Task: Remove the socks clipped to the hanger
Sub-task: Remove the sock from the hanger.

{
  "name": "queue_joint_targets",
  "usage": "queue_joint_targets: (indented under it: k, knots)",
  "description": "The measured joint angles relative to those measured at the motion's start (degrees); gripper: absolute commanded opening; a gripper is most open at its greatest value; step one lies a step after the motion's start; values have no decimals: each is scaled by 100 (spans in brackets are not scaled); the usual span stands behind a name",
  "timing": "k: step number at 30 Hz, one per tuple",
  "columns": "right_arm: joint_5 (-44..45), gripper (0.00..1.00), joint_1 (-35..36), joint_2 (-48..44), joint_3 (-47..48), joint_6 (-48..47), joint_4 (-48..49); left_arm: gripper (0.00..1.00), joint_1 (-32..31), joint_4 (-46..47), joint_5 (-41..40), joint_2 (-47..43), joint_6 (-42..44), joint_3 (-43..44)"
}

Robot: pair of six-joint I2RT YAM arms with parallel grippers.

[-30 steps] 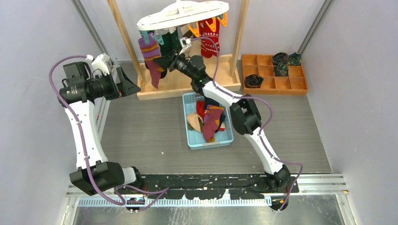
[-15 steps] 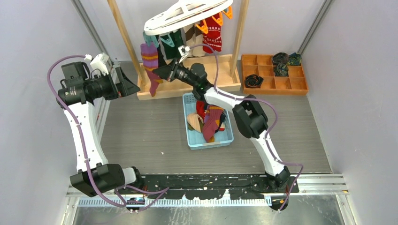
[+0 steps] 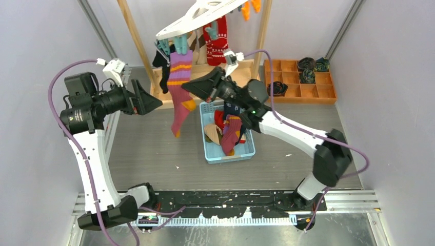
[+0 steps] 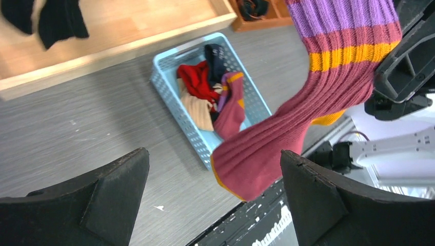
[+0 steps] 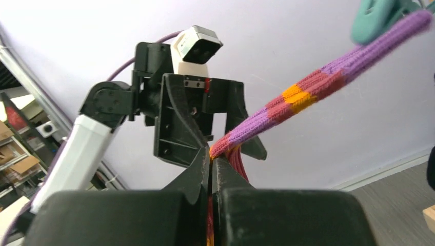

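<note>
The white hanger point(image 3: 205, 13) hangs tilted at the top of the wooden rack. From a teal clip point(image 3: 179, 45) on it hangs a purple-striped sock point(image 3: 178, 87), pulled taut. My right gripper point(image 3: 189, 88) is shut on that sock's middle; in the right wrist view the fabric point(image 5: 308, 89) runs from the closed tips point(image 5: 211, 154) up to the clip point(image 5: 379, 18). My left gripper point(image 3: 151, 101) stands open just left of the sock, whose toe point(image 4: 267, 164) shows beyond its fingers point(image 4: 118, 189). A red patterned sock point(image 3: 218, 43) and dark socks point(image 3: 163, 64) stay clipped.
A light blue basket point(image 3: 228, 154) on the grey table holds several loose socks. The wooden rack's base point(image 3: 205, 89) lies behind it. An orange compartment tray point(image 3: 302, 82) with rolled dark socks sits at the back right.
My right gripper closed on the purple-striped sock and pulled it toward me and rightward, tilting the hanger steeply. My left gripper shifted slightly right, staying open.
</note>
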Motion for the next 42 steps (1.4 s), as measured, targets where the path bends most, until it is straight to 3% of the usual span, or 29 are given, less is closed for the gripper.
queue_joint_targets:
  k: [7, 12, 24, 32, 42]
  knots:
    - [22, 1, -61, -1445, -1224, -94, -323, 100, -855, -31, 223, -164, -57, 35]
    - [162, 1, -68, -1982, -1543, -203, -673, 100, -1296, 273, 450, -247, -527, 2]
    - [398, 1, -68, -2068, -1580, -35, -1062, 100, -2293, 1971, 708, -98, -1998, -564]
    - [463, 1, -70, -2050, -1569, 496, -1054, 100, -2391, 3390, 881, 96, -2688, -1056]
    - [420, 1, -70, -1762, -1366, 1150, -1049, 97, -2623, 4983, 1720, 413, -3060, -1606]
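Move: The right fingertips already pinch the striped sock, which lies about 10 cm to the left hand's right, 4 cm ahead and 3 cm above. From the right hand, the basket it is bound for lies some 19 cm right, 12 cm ahead and 40 cm down. The teal clips holding the sock's top are roughly 10 cm ahead, 1 cm left and 13 cm up from the right hand. Open left hand swings about 14 cm right, turning clockwise, towards the sock the right draws 7 cm right-back. ##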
